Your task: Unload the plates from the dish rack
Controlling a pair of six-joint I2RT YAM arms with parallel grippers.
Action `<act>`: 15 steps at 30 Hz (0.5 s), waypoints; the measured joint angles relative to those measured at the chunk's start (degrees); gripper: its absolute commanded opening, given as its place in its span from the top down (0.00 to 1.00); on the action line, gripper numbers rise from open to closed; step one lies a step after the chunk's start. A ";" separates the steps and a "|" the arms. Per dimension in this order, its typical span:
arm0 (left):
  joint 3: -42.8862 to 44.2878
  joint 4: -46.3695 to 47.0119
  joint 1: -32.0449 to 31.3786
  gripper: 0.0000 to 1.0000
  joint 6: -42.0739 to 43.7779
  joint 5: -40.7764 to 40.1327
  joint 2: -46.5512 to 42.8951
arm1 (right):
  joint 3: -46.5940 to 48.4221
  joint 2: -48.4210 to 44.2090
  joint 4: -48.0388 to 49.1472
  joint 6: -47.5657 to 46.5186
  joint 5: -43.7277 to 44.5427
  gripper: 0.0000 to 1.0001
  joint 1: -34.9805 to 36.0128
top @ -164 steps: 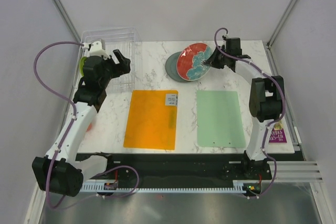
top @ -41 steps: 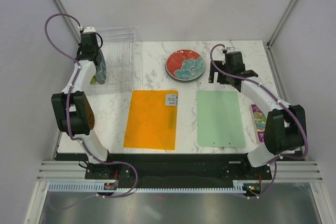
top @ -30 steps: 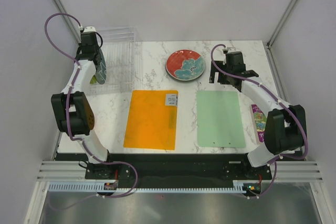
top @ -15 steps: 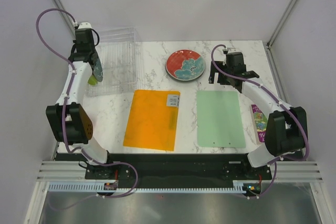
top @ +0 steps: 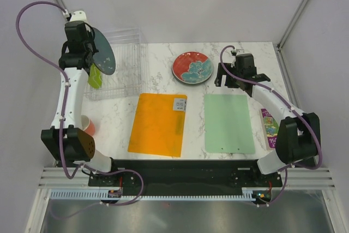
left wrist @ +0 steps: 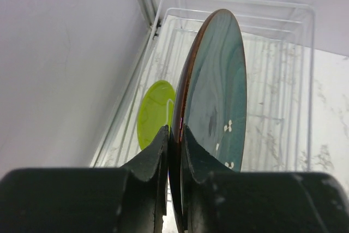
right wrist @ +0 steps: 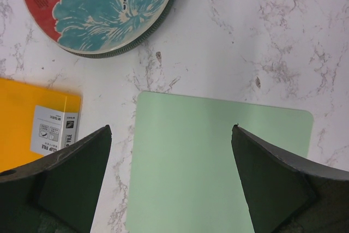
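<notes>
My left gripper (top: 87, 47) (left wrist: 174, 129) is shut on the rim of the dark teal-blue plate (top: 102, 50) (left wrist: 218, 80). It holds that plate on edge, raised above the clear dish rack (top: 125, 66) (left wrist: 283, 80). A lime-green plate (top: 95, 76) (left wrist: 155, 110) still stands upright in the rack's left side. The red plate with teal flowers (top: 192, 67) (right wrist: 98, 4) lies flat on the marble, with the darker rim of another plate (right wrist: 139, 42) showing under it. My right gripper (top: 239, 80) (right wrist: 172, 127) hangs open and empty over the far edge of the pale green mat.
An orange mat (top: 158, 124) and a pale green mat (top: 229, 123) (right wrist: 218, 167) lie side by side in front. An orange cup (top: 87, 125) stands near the left edge, and a purple packet (top: 270, 123) lies at the right edge. Walls close in behind the rack.
The left arm has lifted the teal-blue plate up out of the rack and toward the back left, so its face now shows. The right arm has let go of the red plate and moved away.
</notes>
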 measured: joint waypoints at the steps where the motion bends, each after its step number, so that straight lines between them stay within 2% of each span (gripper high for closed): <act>1: 0.00 -0.52 0.02 0.98 -0.96 1.60 -0.87 | 0.09 -0.09 -0.02 0.09 -0.61 0.02 0.00; 4: 0.00 -2.05 0.13 0.98 -3.85 7.17 -2.82 | 0.85 -0.15 -0.07 0.48 -2.82 0.02 0.00; 8: -1.53 -2.03 0.11 0.98 -9.51 18.56 -4.46 | 3.04 -0.13 0.17 1.07 -7.69 0.02 0.20; 15: -14.16 6.71 -0.57 0.98 -21.11 39.30 -5.14 | 4.55 0.04 6.67 6.21 -19.43 0.02 1.73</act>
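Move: My left hand holds the dark plate above the rack. My open right hand, the place it goes to, is about 55 cm to its right, 5 cm back and 20 cm lower. The green plate sits in the rack some 4 cm ahead, 7 cm left and 23 cm below. From my right hand, the dark plate is roughly 52 cm left, 6 cm ahead and 17 cm up; the red plate lies 12 cm left, 8 cm ahead and 14 cm down. I swing my left hand about 14 cm right, rising a touch and then sinking to end some 4 cm lower. It keeps its pinch on the dark plate's rim while the wrist turns about 45 degrees, clockwise and with its right side lifting. My right hand, fingers wide open and empty, moves left and up towards the plate, tilting its left side up. ##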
